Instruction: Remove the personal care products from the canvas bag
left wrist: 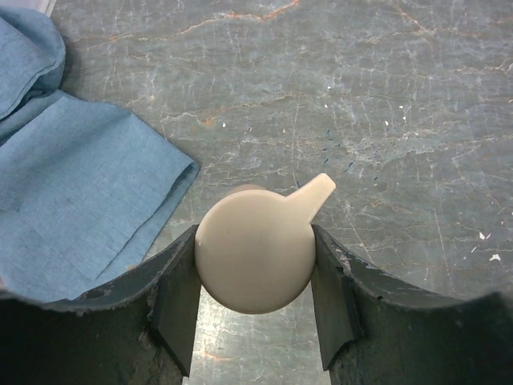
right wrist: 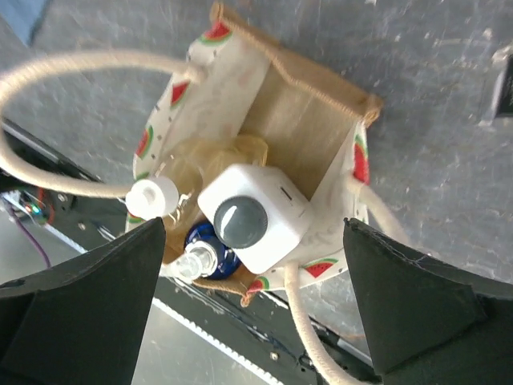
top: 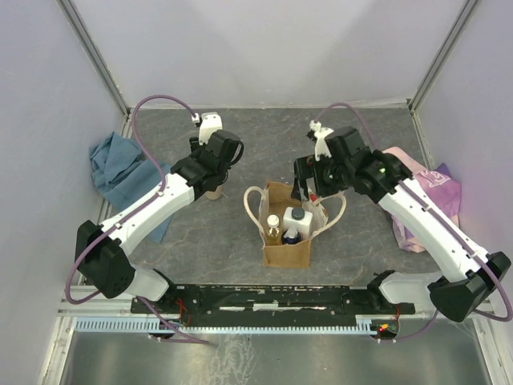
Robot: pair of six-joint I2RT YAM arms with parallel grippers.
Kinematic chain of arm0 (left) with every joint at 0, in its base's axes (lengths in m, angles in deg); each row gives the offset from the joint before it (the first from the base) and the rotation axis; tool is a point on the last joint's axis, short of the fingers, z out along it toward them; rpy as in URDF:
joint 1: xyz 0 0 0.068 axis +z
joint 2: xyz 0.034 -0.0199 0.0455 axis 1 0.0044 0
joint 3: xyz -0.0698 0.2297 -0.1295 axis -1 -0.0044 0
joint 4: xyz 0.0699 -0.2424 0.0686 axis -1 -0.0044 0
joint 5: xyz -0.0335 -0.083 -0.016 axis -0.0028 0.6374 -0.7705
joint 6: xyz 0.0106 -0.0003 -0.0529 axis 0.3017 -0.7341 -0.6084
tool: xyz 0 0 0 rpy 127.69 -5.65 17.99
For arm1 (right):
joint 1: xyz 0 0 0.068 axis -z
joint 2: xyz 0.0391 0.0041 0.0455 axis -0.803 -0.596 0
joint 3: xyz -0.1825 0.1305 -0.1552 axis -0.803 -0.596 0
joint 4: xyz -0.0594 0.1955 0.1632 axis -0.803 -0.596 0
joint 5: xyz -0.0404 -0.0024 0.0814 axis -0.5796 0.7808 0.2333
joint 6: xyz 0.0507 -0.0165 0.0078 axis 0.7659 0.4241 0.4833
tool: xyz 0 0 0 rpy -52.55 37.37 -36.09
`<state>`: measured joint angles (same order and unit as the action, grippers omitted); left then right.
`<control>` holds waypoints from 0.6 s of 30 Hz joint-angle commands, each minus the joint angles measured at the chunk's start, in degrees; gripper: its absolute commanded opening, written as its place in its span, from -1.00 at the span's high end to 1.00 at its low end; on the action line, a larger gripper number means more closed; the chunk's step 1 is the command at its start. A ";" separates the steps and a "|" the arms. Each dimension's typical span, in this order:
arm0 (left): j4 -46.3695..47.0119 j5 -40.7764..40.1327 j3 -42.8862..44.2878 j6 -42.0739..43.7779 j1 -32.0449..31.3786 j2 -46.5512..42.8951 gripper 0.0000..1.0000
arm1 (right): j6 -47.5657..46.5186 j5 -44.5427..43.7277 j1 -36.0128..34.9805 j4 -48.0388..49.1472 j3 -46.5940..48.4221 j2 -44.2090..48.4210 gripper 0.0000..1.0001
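Observation:
The canvas bag [top: 286, 253] stands open on the table, between the two arms. Inside it, the right wrist view looks down on a white squarish bottle [right wrist: 264, 220] with a dark cap, a dark blue bottle [right wrist: 215, 247] and an amber bottle [right wrist: 152, 195] with a white cap. My right gripper [right wrist: 252, 297] hangs open just above the bag [right wrist: 309, 132], a finger on either side of the white bottle [top: 296, 218]. To the left of the bag, my left gripper [left wrist: 255, 281] is shut on the cream cap of the tall beige bottle [left wrist: 255, 257], which stands upright [top: 213, 193].
A crumpled blue cloth [top: 120, 172] lies at the left, close beside the beige bottle [left wrist: 72, 192]. A pink-purple floral cloth [top: 425, 188] lies at the right under the right arm. The bag's cream loop handles [right wrist: 72, 68] stick out on both sides.

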<state>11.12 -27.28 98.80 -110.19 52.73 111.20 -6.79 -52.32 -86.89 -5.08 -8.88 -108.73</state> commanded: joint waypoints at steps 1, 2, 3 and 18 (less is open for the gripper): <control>9.84 -3.19 1.00 -0.75 0.01 -1.41 0.24 | -1.87 -0.66 -4.40 -0.24 -4.50 1.45 -0.99; 10.03 -3.05 0.73 -0.63 0.03 -1.40 0.24 | -2.86 -0.57 -5.53 0.15 -5.65 1.34 -0.99; 10.06 -2.92 0.53 -0.58 0.09 -1.46 0.24 | -3.99 -1.25 -6.67 0.40 -6.81 1.17 -0.98; 4.07 1.05 4.58 -3.12 0.15 -3.08 -0.89 | -10.05 -7.63 -9.94 11.47 -17.52 -3.20 -0.94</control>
<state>15.22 -26.08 98.43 -110.72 52.76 111.07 -14.48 -56.95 -96.44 1.07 -26.02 -111.87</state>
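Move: The white bottle the open right hand goes for lies some 4 cm back, 3 cm left and 19 cm below. From that hand the amber bottle stands about 7 cm back, 9 cm left, and the blue bottle 9 cm back, 5 cm left, both 20 cm lower. The left hand still grips the pump bottle, its middle about 9 cm straight below; the blue cloth is 5 cm ahead, 18 cm left, 19 cm down. Right hand drops about 12 cm towards the white bottle, easing 4 cm back; left fingers open, releasing the pump bottle. ##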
